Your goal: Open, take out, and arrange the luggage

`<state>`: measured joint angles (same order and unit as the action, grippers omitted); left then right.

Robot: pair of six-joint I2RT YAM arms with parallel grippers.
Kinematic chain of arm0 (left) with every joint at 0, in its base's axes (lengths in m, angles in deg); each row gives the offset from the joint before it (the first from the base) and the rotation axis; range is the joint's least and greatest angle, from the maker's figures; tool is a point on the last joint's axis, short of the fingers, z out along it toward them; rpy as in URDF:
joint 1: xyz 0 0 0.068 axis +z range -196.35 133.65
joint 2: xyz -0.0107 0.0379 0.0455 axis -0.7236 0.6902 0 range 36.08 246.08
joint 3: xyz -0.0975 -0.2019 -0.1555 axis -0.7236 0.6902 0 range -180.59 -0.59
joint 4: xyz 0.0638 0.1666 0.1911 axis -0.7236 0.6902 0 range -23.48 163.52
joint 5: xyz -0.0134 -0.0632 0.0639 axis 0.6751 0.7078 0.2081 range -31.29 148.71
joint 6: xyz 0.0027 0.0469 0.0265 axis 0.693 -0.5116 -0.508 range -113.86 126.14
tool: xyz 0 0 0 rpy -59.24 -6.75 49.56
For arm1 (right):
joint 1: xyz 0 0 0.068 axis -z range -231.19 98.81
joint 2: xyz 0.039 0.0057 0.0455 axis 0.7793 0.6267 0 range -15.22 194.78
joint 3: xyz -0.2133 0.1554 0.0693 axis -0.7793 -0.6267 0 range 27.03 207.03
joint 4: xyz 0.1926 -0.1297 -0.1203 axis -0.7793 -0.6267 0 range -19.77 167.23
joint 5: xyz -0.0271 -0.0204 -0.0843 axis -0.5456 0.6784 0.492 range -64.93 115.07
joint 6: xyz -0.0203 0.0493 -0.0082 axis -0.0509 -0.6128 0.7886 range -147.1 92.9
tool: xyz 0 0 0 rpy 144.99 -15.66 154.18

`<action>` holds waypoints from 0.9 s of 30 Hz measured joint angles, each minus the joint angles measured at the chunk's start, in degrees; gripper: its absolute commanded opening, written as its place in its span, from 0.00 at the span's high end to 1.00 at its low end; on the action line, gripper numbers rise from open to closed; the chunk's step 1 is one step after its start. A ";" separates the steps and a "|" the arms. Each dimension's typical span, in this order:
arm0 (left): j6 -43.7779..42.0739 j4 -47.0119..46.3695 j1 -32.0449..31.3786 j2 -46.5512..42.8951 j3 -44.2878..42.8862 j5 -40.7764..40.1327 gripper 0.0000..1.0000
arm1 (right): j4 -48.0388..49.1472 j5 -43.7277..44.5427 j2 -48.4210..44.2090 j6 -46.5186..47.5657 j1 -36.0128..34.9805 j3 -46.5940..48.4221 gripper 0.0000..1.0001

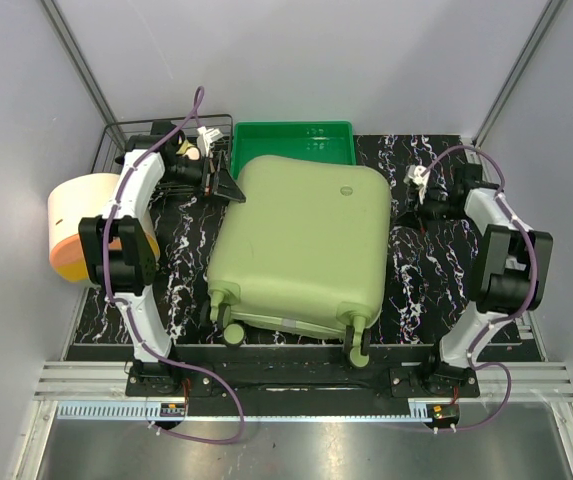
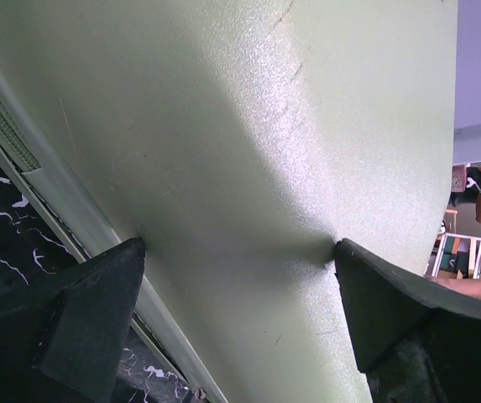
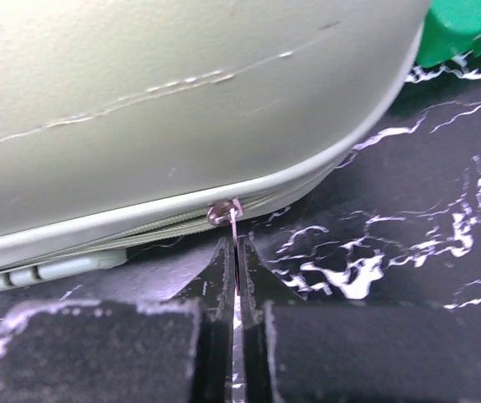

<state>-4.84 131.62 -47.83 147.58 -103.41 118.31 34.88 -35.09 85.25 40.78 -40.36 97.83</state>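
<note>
The luggage (image 1: 301, 245), a pale olive-green hard-shell suitcase, lies flat and partly unzipped on the black marbled mat (image 1: 436, 270), wheels toward the arm bases. My left gripper (image 1: 228, 188) is at its far-left corner. In the left wrist view the left gripper (image 2: 240, 248) is open wide, both fingertips (image 2: 131, 256) resting against the shell (image 2: 223, 126). My right gripper (image 1: 406, 208) is at the suitcase's right side. In the right wrist view the right gripper (image 3: 237, 243) is shut on the metal zip pull (image 3: 233, 217), at the zip rim below the rounded corner (image 3: 181, 101).
A bright green shallow tray (image 1: 291, 135) stands behind the suitcase, its corner also in the right wrist view (image 3: 467, 25). A black wire basket (image 1: 131, 135) sits at the back left, and an orange-and-cream cylinder (image 1: 76, 235) beside the left arm. Grey walls enclose the mat.
</note>
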 measured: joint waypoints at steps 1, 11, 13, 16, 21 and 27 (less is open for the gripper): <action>0.00 0.33 0.00 0.33 -0.39 0.02 0.05 | 0.13 -0.24 1.22 0.35 0.07 1.36 1.00; -0.17 2.73 0.02 3.08 -3.65 0.90 0.04 | 3.04 -3.67 14.64 2.62 0.00 16.52 1.00; -0.17 3.72 0.02 3.91 -4.72 0.98 0.03 | 3.39 -5.22 17.11 2.78 -0.07 19.10 1.00; 0.02 4.37 0.17 4.76 -5.53 1.73 0.01 | 4.00 -6.49 17.73 3.54 -0.11 19.32 1.00; 1.68 3.10 0.20 4.83 -5.46 1.81 0.01 | 5.20 -6.80 17.90 6.43 -0.39 19.12 1.00; 2.54 2.60 -0.33 6.64 -7.98 1.97 0.01 | 5.05 -8.85 24.74 8.20 -1.62 27.93 1.00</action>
<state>-2.31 134.22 -48.16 154.23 -111.39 120.27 39.93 -43.95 109.99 48.97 -41.98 125.77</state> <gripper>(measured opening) 0.992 0.009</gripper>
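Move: At the luggage's right side, the right hand already grips the zip pull. The far right corner it heads for lies about 14 cm ahead and 5 cm left, level with the hand. From that hand the green tray's middle is roughly 23 cm ahead, 26 cm left, 6 cm lower. The left hand has the luggage's far left corner some 5 cm to its right, 4 cm ahead, 3 cm below, and the tray 12 cm ahead, 15 cm right, 15 cm below. Drawing the pinched zip pull forward along the luggage's right seam, the right hand goes about 13 cm to the far right corner, easing nearly to a halt midway before going on. It rolls some 15 degrees, its forward side rising, and swings slightly counter-clockwise. The left hand keeps its wide-open fingertips against the far left of the shell and creeps forward about 2 cm with it. ##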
